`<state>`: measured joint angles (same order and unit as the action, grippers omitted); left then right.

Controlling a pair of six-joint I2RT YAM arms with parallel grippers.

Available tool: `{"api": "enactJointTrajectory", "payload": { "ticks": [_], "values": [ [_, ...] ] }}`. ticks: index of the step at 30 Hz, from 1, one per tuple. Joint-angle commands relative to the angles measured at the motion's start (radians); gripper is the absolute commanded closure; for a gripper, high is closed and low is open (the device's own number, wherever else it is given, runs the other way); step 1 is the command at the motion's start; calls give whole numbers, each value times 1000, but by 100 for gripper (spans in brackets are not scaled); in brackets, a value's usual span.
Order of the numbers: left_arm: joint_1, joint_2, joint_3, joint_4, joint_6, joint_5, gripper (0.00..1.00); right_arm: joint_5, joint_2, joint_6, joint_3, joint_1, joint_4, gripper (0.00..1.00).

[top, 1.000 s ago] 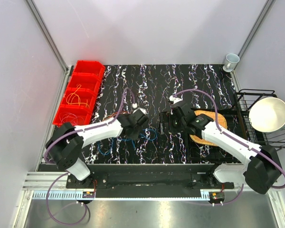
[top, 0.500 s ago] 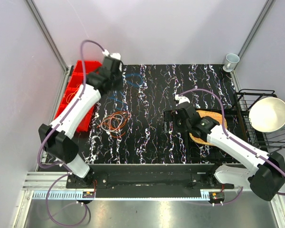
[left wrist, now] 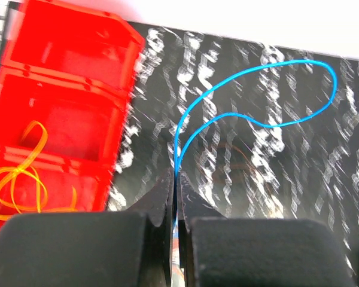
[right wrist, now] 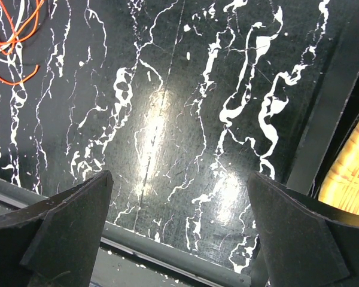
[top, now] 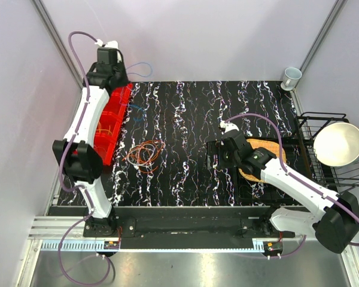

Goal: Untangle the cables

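My left gripper (top: 115, 79) is raised at the far left, above the back end of the red bins (top: 111, 117). In the left wrist view it (left wrist: 176, 179) is shut on a blue cable (left wrist: 178, 149), whose loop hangs free over the table beside the bins. A pile of orange, red and whitish cables (top: 145, 154) lies on the black marbled table (top: 185, 179) at left centre, and its edge shows in the right wrist view (right wrist: 11, 28). A yellow cable (left wrist: 18, 179) lies in one bin. My right gripper (top: 218, 154) is open and empty above bare table (right wrist: 179, 179), right of the pile.
A woven mat (top: 264, 160) on a black tray lies under my right arm, with its edge in the right wrist view (right wrist: 354, 173). A black wire rack (top: 306, 122) holds a white bowl (top: 338, 143) at the right. A cup (top: 291, 76) stands at the back right corner.
My left arm swung from the table's middle to the far left back over the red bins, carrying the blue cable away from the pile. My right gripper drew back slightly.
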<state>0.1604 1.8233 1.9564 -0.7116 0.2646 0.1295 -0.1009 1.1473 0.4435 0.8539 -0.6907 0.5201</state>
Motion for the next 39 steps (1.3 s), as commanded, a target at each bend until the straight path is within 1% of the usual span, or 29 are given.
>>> {"api": "enactJointTrajectory", "payload": {
  "ticks": [1,7,9,11,13,15,18,21,28,34,39],
  "values": [
    [-74,71,62,175,-45,-113,100,21,-21,-9,-1,3,-26,0],
    [-127,125,62,320,-82,-194,100,26,-14,-9,0,3,-28,0],
    [-147,137,32,387,-84,-202,100,27,-12,-8,0,3,-28,0],
    [-159,149,7,457,-81,-241,100,33,-9,-9,0,3,-31,0],
    [-205,165,-10,483,-74,-275,100,40,-1,-11,2,2,-31,0],
    [-220,191,-13,508,-71,-321,100,43,5,-8,1,3,-32,0],
    [-245,217,-16,511,-82,-343,100,46,9,-9,2,3,-32,0],
    [-260,214,-66,549,-87,-349,100,49,19,-11,5,2,-35,1],
    [-288,242,-71,546,-107,-323,100,66,43,-12,7,3,-38,0],
    [-297,202,-165,580,-163,-222,100,63,48,-12,10,3,-38,0],
    [-300,173,-267,624,-162,-159,100,66,45,-12,8,3,-37,0]
  ]
}}
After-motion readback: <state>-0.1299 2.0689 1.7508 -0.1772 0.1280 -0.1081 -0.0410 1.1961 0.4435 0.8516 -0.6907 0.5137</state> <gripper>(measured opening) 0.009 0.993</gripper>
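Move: The left gripper, shut on the blue cable, is high above the far left of the table. The second red bin from the far end, still empty, lies about 7 cm ahead, 13 cm left and 26 cm below. The far bin is roughly 15 cm ahead and 11 cm left, the yellow-cable bin about 4 cm back and 13 cm left. The orange cables lie 18 cm back and 6 cm right. From the right gripper the second bin is some 33 cm ahead, 41 cm left. Bring the left gripper forward and left, keeping its pinch on the blue cable, until it has reached about 10 cm farther out and is over the red bins; then carry on left and down towards the second bin, some 12 cm left and 12 cm lower in all. Let the fingers tip up slightly midway and level back most of the way. ##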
